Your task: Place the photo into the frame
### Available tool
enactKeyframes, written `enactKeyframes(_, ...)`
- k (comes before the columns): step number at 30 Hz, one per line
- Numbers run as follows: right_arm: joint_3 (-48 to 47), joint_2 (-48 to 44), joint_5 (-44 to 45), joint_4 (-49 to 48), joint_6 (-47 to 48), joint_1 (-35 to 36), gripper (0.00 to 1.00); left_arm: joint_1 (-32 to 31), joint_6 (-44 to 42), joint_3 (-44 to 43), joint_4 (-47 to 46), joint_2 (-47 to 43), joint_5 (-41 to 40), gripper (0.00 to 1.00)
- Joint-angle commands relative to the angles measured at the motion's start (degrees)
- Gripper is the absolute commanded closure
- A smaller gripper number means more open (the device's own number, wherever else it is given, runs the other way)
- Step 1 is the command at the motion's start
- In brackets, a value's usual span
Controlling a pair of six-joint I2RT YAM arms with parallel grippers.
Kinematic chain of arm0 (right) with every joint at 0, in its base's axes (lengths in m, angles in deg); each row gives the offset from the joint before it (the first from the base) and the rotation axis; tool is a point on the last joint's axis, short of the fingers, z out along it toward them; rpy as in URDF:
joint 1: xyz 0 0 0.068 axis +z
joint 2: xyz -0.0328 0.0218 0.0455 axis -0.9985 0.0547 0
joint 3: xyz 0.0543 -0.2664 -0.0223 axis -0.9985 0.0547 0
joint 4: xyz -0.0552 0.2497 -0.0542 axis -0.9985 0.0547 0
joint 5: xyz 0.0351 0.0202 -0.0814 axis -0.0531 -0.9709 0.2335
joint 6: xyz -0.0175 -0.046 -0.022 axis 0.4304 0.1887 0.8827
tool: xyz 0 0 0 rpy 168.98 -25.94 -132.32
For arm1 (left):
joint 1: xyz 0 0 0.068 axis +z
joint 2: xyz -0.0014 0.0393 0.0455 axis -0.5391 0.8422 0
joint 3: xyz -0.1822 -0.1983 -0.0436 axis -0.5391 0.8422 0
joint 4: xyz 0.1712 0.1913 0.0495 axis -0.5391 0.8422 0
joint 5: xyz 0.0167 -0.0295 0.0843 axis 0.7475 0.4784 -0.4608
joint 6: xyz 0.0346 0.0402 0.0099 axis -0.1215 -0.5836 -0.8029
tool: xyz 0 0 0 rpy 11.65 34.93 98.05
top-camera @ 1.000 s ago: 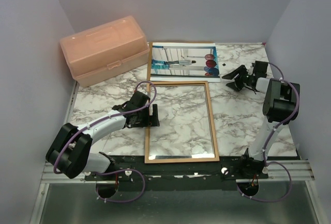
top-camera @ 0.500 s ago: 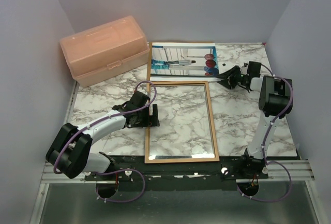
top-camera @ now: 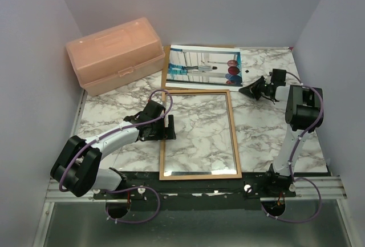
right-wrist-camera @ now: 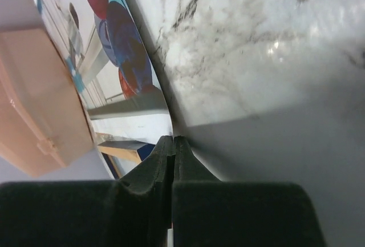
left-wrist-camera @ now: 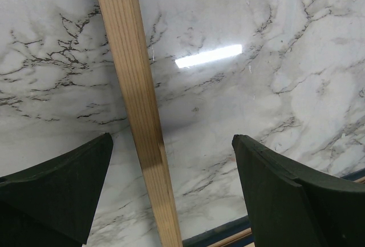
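Observation:
The photo lies at the back of the table, its right edge slightly raised. My right gripper is shut on its near right corner; in the right wrist view the print curves down into the closed tips of the right gripper. The frame lies flat in the middle, wood face up, with marble showing through the pane. My left gripper hovers open over the frame's left rail, with the left gripper straddling it without touching.
A peach plastic box stands at the back left, beside the photo, and the peach box fills the left of the right wrist view. A brown backing board peeks out under the photo. Grey walls enclose the table on three sides.
My right gripper moved left to the photo's near right corner and shut on it. The photo's right edge has lifted and shifted slightly. The left arm stayed still.

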Motion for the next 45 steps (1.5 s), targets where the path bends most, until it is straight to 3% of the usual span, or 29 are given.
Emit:
enactKeyframes(1, 2.5, -5.8, 6.5, 7.8, 4.2, 0.3, 0.99, 0.3, -0.2, -0.1, 0.4, -0.7, 0.4, 0.1)
enactKeyframes(9, 2.7, -16.8, 8.1, 9.0, 3.4, 0.3, 1.0, 0.3, -0.1, 0.2, 0.8, -2.3, 0.3, 0.1)
enactKeyframes(17, 4.1, -25.9, 3.0, 7.6, -0.5, 0.3, 0.99, 0.3, 0.0, 0.5, 1.6, -4.0, -0.3, 0.1)
enactKeyframes(24, 21.8, -42.1, 0.1, 7.4, -2.4, 1.8, 0.99, 0.3, 0.5, -0.2, 2.1, -6.0, -0.1, 0.1)
enactKeyframes(31, 37.4, -63.0, 1.4, 16.2, -2.4, 7.0, 0.96, 0.2, 2.1, -0.7, 0.5, -9.1, 3.2, 0.1)
enactKeyframes(33, 39.7, -68.3, 1.2, 19.7, -1.5, 8.3, 0.75, 0.2, 2.4, -0.9, 0.1, -9.6, 3.7, 0.1)
enactKeyframes(35, 40.1, -73.5, 3.0, 25.8, 0.9, 8.3, 0.41, 0.3, 2.6, -0.8, -0.1, -10.0, 4.1, 0.1)
enactKeyframes(37, 38.7, -75.8, 7.7, 31.7, 4.1, 8.3, 0.22, 0.2, 2.8, -0.7, -0.3, -10.2, 4.4, 0.1)
enactKeyframes(39, 37.2, -75.6, 12.0, 35.3, 5.7, 8.3, 0.13, 0.2, 3.1, -0.5, -0.5, -10.4, 4.8, 0.1)
enactKeyframes(45, 36.2, -67.8, 14.6, 32.1, 6.5, 8.3, 0.11, 0.2, 4.4, 0.7, -1.3, -12.4, 6.2, 0.1)
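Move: The right hand already pinches the photo at its near right corner, with the photo's middle some 14 cm ahead and 17 cm to the left; the backing board under it centres about 15 cm ahead and 18 cm left. The frame's middle lies roughly 24 cm back and 17 cm left. From the open left hand, above the frame's left rail, the frame's middle is some 12 cm right and 2 cm back. Right hand lifts the pinched photo corner about 15 cm, draws it back some 24 cm, opens; left hand rises. ##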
